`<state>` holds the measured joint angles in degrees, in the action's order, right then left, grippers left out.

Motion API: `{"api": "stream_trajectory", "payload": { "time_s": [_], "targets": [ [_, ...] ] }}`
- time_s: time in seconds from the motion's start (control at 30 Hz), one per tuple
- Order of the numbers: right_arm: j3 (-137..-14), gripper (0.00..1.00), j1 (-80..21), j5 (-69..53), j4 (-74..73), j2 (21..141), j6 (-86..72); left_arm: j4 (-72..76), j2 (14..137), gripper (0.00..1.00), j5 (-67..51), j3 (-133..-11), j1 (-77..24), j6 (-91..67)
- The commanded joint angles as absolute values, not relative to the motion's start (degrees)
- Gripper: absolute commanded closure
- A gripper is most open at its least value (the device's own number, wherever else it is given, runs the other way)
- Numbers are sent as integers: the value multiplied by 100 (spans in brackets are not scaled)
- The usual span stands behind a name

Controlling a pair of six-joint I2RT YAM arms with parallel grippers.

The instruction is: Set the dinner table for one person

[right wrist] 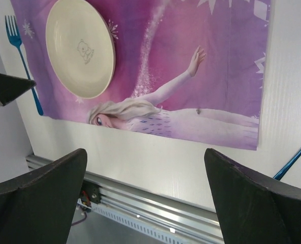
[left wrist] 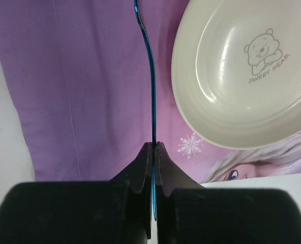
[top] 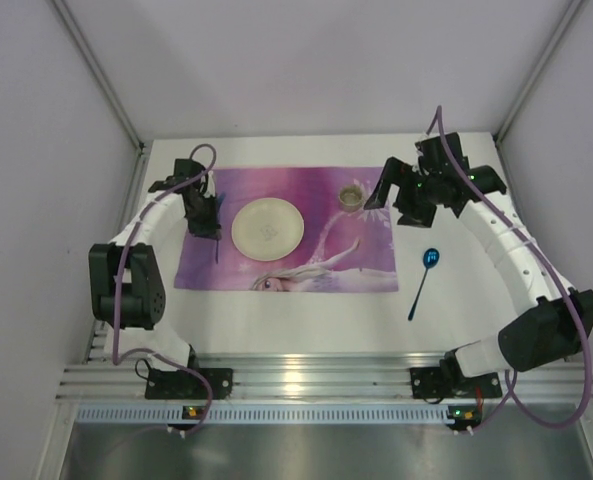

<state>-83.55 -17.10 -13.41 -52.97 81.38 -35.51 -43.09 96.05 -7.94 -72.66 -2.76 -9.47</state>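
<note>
On the white dinner table (top: 306, 320) lies a purple placemat (top: 316, 200) with a cream plate (top: 267, 228) on its left half and a small cup (top: 352, 196) further right. My left gripper (top: 208, 225) hangs over the mat's left part, shut on the handle of a blue fork (left wrist: 151, 76) that points away along the mat, left of the plate (left wrist: 241, 76). My right gripper (top: 391, 205) hovers just right of the cup, open and empty (right wrist: 145, 162). A blue spoon (top: 424, 280) rests on the bare table right of the mat.
Grey walls enclose the table on three sides. An aluminium rail (top: 306, 380) carrying both arm bases runs along the near edge. The right wrist view shows the fork (right wrist: 23, 61) at the mat's left edge and the plate (right wrist: 79, 46) beside it.
</note>
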Motion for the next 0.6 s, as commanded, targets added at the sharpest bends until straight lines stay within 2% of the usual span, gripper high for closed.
{"api": "stream_trajectory", "payload": {
  "time_s": [0.0,0.47,0.5,0.53,0.57],
  "targets": [
    [-8140,2,-1644,-1406,-5396,7954,-3366,-4140,9834,100,-1071,-7734,-308,-572],
    [-7980,2,-1371,-1424,-5449,7927,-3085,-3806,11021,100,-1353,-7892,-71,-518],
    [-7989,2,-1354,-1424,-5458,7945,-3076,-3797,11039,92,-1371,-7893,-44,-614],
    [-7998,2,-1336,-1433,-5458,7963,-3059,-3788,11083,73,-1406,-7884,139,-641],
    [-8007,1,-1319,-1424,-5458,7980,-3050,-3762,11100,60,-1415,-7858,210,-676]
  ]
}}
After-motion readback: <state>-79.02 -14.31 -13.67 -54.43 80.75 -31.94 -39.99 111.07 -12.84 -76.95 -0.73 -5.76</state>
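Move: Hanging in the left hand, tines forward, the fork is bound for the strip of placemat left of the plate, about 2 cm ahead and 7 cm below that hand. The plate's middle is some 5 cm ahead and 10 cm right; the cup 13 cm ahead, 30 cm right. From the empty right hand the spoon lies about 5 cm back, 12 cm right and 22 cm below, the cup 17 cm ahead and 6 cm left. Lowering the held fork about 6 cm onto the placemat beside the plate, the left hand first eases some 2 cm forward, then sinks nearly straight down with a slight tilt, and its fingers part around the handle at the bottom. The right hand, still wide open, sinks about 3 cm and drifts right towards the spoon. ##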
